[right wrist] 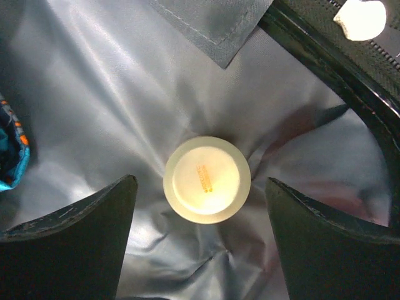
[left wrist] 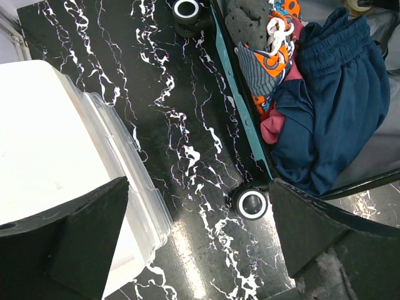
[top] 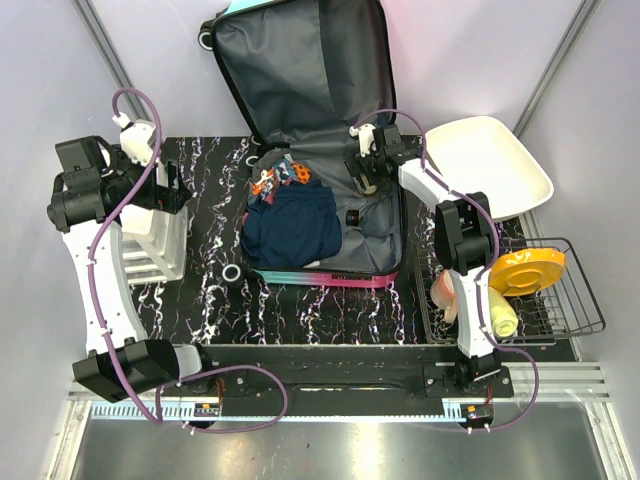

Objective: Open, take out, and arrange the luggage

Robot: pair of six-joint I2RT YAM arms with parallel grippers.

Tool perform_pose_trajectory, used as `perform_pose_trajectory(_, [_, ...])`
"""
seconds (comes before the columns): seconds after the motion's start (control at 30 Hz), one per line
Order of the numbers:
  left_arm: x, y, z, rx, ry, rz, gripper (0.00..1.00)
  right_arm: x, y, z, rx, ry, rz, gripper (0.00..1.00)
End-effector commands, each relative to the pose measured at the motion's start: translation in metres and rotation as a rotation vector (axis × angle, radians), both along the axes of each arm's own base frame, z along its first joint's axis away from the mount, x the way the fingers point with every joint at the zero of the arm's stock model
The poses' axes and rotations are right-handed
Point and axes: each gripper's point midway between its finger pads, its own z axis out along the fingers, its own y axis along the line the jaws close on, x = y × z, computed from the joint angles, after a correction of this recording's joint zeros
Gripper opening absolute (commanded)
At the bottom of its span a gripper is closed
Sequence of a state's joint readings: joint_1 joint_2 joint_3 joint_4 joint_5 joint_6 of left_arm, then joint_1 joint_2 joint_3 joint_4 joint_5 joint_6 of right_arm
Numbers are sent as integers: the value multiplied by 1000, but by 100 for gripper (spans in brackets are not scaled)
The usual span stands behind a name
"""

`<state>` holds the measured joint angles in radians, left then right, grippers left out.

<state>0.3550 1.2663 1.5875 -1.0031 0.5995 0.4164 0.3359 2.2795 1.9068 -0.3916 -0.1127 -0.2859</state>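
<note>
The luggage point(top: 380, 235) lies open on the black marble table, its lid point(top: 300, 70) propped up at the back and showing grey lining. Navy clothes point(top: 290, 225) and orange patterned items point(top: 280, 178) fill the left side of the base; the left wrist view shows the navy clothes point(left wrist: 337, 94) too. My right gripper point(top: 362, 175) hangs open inside the case's right side. In the right wrist view a small round cream jar point(right wrist: 207, 180) sits on the grey lining point(right wrist: 94, 94) between the open jaws of the right gripper point(right wrist: 200, 181), untouched. My left gripper point(left wrist: 199, 182) stands open and empty over bare table left of the case.
A white plastic drawer box point(top: 155, 240) stands at the left, right beside my left fingers point(left wrist: 75, 231). A white oval tub point(top: 490, 160) sits at the back right. A wire basket point(top: 575, 300) holds a yellow disc point(top: 527, 270) and a rolled yellow cloth point(top: 503, 318). A luggage wheel point(left wrist: 252, 203) juts toward the left.
</note>
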Motion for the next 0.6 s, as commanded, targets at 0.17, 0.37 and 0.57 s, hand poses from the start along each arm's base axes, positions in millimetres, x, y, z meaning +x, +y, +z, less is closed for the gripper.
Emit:
perform_pose_trajectory(0.17, [1, -8, 14, -18, -56, -17, 99, 12, -10, -11, -43, 1, -57, 86])
perform_pose_trajectory(0.37, [2, -9, 12, -15, -53, -25, 99, 2, -7, -22, -76, 51, -29, 82])
perform_pose_trajectory(0.57, [6, -10, 14, -19, -67, -33, 99, 4, -3, -14, -53, 48, -26, 64])
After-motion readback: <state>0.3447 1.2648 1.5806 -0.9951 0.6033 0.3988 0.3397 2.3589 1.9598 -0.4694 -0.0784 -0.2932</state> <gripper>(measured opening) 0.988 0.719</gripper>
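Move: The round jar with the pale lid, standing in the open suitcase, is nearly under the right hand: about 5 cm below and 1 cm ahead, with no sideways offset. From that hand the small black box lies some 8 cm back and 3 cm left, the navy trousers about 10 cm back and 16 cm left, the patterned cloth 3 cm ahead and 19 cm left. From the left hand the jar is roughly 24 cm ahead, 37 cm right and 30 cm lower. The pale-lidded jar is taken between the right hand's fingers as that hand sinks some 3.5 cm over it, easing barely forward and then about 1 cm back, its fingers tipping about 5 degrees steeper. They close part of the way from almost wide open, until the tips flank the jar just below its lid; whether they already grip can't be told. ##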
